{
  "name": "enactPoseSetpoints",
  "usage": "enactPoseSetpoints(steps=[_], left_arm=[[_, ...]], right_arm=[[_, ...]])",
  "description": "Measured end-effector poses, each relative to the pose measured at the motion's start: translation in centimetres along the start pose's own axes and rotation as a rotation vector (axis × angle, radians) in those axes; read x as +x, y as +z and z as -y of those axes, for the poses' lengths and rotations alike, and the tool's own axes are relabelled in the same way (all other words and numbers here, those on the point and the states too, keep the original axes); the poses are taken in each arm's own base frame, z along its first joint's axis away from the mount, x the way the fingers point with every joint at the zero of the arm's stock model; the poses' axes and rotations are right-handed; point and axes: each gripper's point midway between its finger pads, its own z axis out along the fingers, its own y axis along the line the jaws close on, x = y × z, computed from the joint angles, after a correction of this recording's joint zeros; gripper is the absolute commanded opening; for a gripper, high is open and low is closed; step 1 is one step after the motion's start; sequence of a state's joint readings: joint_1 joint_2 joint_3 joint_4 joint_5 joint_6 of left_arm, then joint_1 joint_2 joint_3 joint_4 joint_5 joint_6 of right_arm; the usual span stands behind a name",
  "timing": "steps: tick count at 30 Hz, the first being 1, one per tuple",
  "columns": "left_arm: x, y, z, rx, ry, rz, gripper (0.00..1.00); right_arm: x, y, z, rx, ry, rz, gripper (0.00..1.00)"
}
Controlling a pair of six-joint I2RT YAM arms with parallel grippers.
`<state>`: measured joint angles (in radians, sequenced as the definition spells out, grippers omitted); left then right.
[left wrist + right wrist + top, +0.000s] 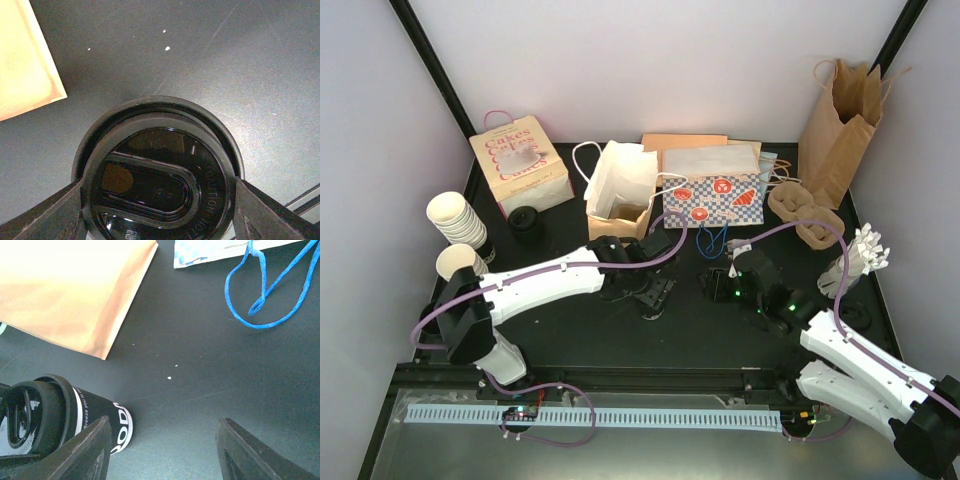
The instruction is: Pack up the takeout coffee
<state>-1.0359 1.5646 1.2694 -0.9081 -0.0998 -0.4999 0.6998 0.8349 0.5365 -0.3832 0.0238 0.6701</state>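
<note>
The takeout coffee is a black cup with white lettering and a round black lid. It stands upright on the dark table, and its printed side shows in the right wrist view. My left gripper is closed on it from above, one finger pressed against each side of the lid rim. In the top view this gripper hides the cup, just in front of the open kraft bag. My right gripper hovers open and empty over bare table just right of the cup, also seen at centre right in the top view.
A blue checkered bag with blue cord handles lies behind the grippers. A pink "Cakes" box, stacked cream cups and loose black lids sit at the left. A pulp cup carrier and a brown paper bag stand at the right.
</note>
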Motion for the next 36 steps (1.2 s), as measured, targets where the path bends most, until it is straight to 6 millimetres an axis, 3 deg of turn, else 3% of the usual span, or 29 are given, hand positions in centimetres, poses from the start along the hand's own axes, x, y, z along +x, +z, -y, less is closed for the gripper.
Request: enactPoseSetpoints(steps=[8,15,20,28,36], left_arm=[[0.1,0.4,0.2,0.01,-0.002,-0.004,0.8],[0.2,0.5,0.3,0.014,-0.005,-0.007,0.94],[0.2,0.3,0.3,0.021,-0.005,0.0,0.99],[-0.5,-2.3,0.5,0.057,-0.011,0.064,0.99],[-1.1,-5.1,0.5,0.098,-0.021,0.138,0.99]], right_arm=[[0.1,0.0,0.1,0.002,-0.008,-0.003,0.62],[0.1,0.0,0.1,0.004,-0.012,-0.005,0.64],[0.1,0.0,0.1,0.004,-0.02,-0.006,0.72],[0.3,0.0,0.4,0.018,-0.045,-0.012,1.0],[-0.2,-0.2,0.3,0.026,-0.063,-0.001,1.0]])
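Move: The left hand still grips the lidded coffee near its top, the cup's middle right under the hand point, about 5 cm down. The open paper bag stands about 14 cm ahead of that hand and 8 cm to its left, its middle near hand height; the checkered bag lies some 22 cm ahead, 13 cm to the right and 9 cm lower. From the right hand the coffee is about 12 cm left, 2 cm back and 6 cm down. Opening wide, the left hand lets go of the coffee and rises about 5 cm; the right opens too. ##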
